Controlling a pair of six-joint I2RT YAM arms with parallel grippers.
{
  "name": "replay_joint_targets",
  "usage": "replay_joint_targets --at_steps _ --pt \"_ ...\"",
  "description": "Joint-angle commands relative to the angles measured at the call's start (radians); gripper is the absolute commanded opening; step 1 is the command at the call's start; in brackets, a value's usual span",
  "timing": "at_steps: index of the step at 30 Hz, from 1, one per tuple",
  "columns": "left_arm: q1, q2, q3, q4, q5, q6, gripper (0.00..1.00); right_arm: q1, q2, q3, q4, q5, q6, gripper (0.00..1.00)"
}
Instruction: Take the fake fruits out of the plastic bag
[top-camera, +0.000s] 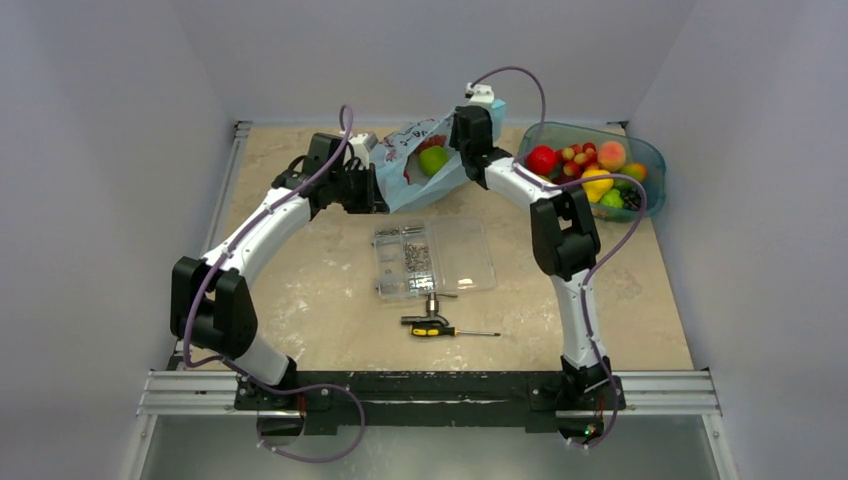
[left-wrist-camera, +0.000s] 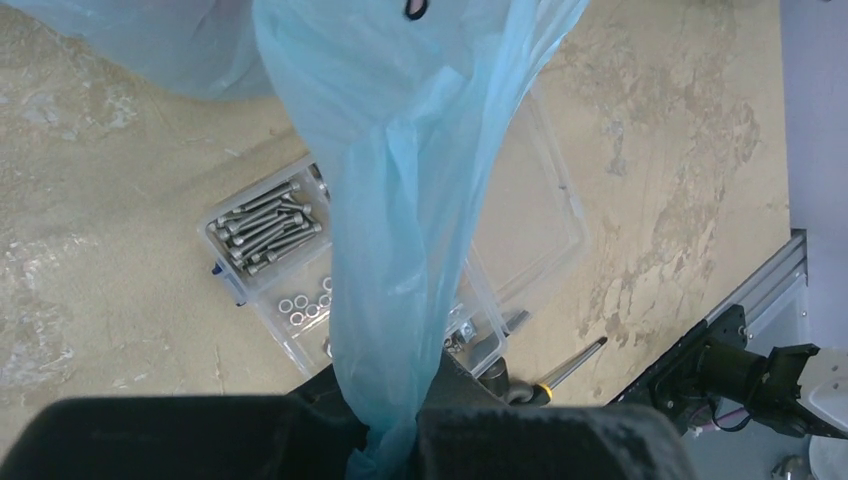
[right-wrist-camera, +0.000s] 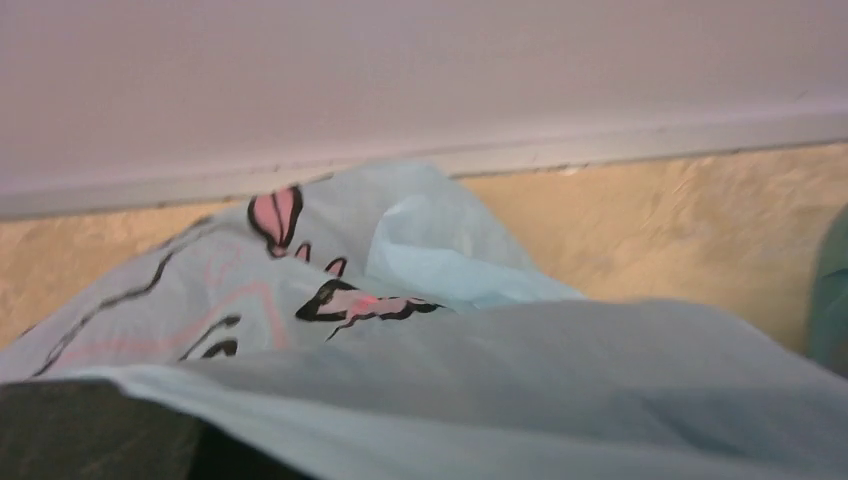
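Observation:
The light blue plastic bag (top-camera: 405, 165) is held up off the table at the back centre. My left gripper (top-camera: 366, 188) is shut on a twisted strand of the bag (left-wrist-camera: 400, 200), which runs up out of its closed jaws (left-wrist-camera: 400, 432). A green apple (top-camera: 433, 160) shows in the bag's mouth. My right gripper (top-camera: 456, 158) sits right beside the apple at the bag's right side. In the right wrist view the printed film of the bag (right-wrist-camera: 420, 340) covers its jaws, so its fingers and any hold on the apple are hidden. Something red, likely another fake fruit, shows in the bag behind the apple.
A teal see-through tub (top-camera: 652, 158) with several coloured fruits stands at the back right. A clear compartment box of screws (top-camera: 432, 257) lies mid-table, below the bag, with a screwdriver (top-camera: 445, 330) in front of it. The back wall is close behind the bag.

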Motion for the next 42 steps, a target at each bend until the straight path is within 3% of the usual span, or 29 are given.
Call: replay_joint_targets --at_steps 1,3,7,15,21,31,42 --pt "-0.006 -0.031 0.006 -0.009 -0.039 0.024 0.00 -0.024 -0.023 0.078 0.046 0.163 -0.112 0.31" --pt "-0.007 -0.032 0.006 -0.011 -0.041 0.024 0.00 -0.029 -0.020 0.091 0.044 0.173 -0.129 0.34" --pt "-0.007 -0.035 0.006 -0.007 -0.024 0.024 0.00 -0.023 -0.062 0.058 -0.012 0.044 -0.122 0.37" --pt "-0.028 -0.005 0.004 0.040 0.107 -0.022 0.00 0.064 -0.311 -0.266 0.006 -0.120 -0.062 0.52" --pt "-0.051 0.010 -0.004 0.065 0.149 -0.055 0.00 0.072 -0.363 -0.418 0.071 -0.237 -0.001 0.54" --pt "-0.059 0.039 0.024 0.015 0.124 -0.053 0.00 0.072 -0.302 -0.515 0.092 -0.254 0.047 0.51" --pt "-0.059 0.038 0.025 0.019 0.124 -0.055 0.00 0.070 -0.315 -0.441 0.159 -0.241 0.062 0.54"
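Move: The green apple sits in the open bag about 10 cm back from the right hand, 7 cm to its left and 10 cm below it. A red fruit lies just beyond the apple, some 5 cm back and 7 cm left of this hand; the fruit basket is about 30 cm to its right and 11 cm back. From the left hand the apple is roughly 11 cm ahead, 10 cm right and 14 cm down, while the screw case is about 11 cm back, 10 cm right and 17 cm down. The right hand, at first pressed out against the bag's far-right film, carries on a few centimetres up and to the right, then swings back about 14 cm, left and down into the bag mouth towards the green apple, turning some 15 degrees counter-clockwise, tipping down and spreading its fingers wider before a small lift at the end. The left hand keeps its pinch on the near rim and draws it about 4 cm to the right and a little back, towards the screw case. ##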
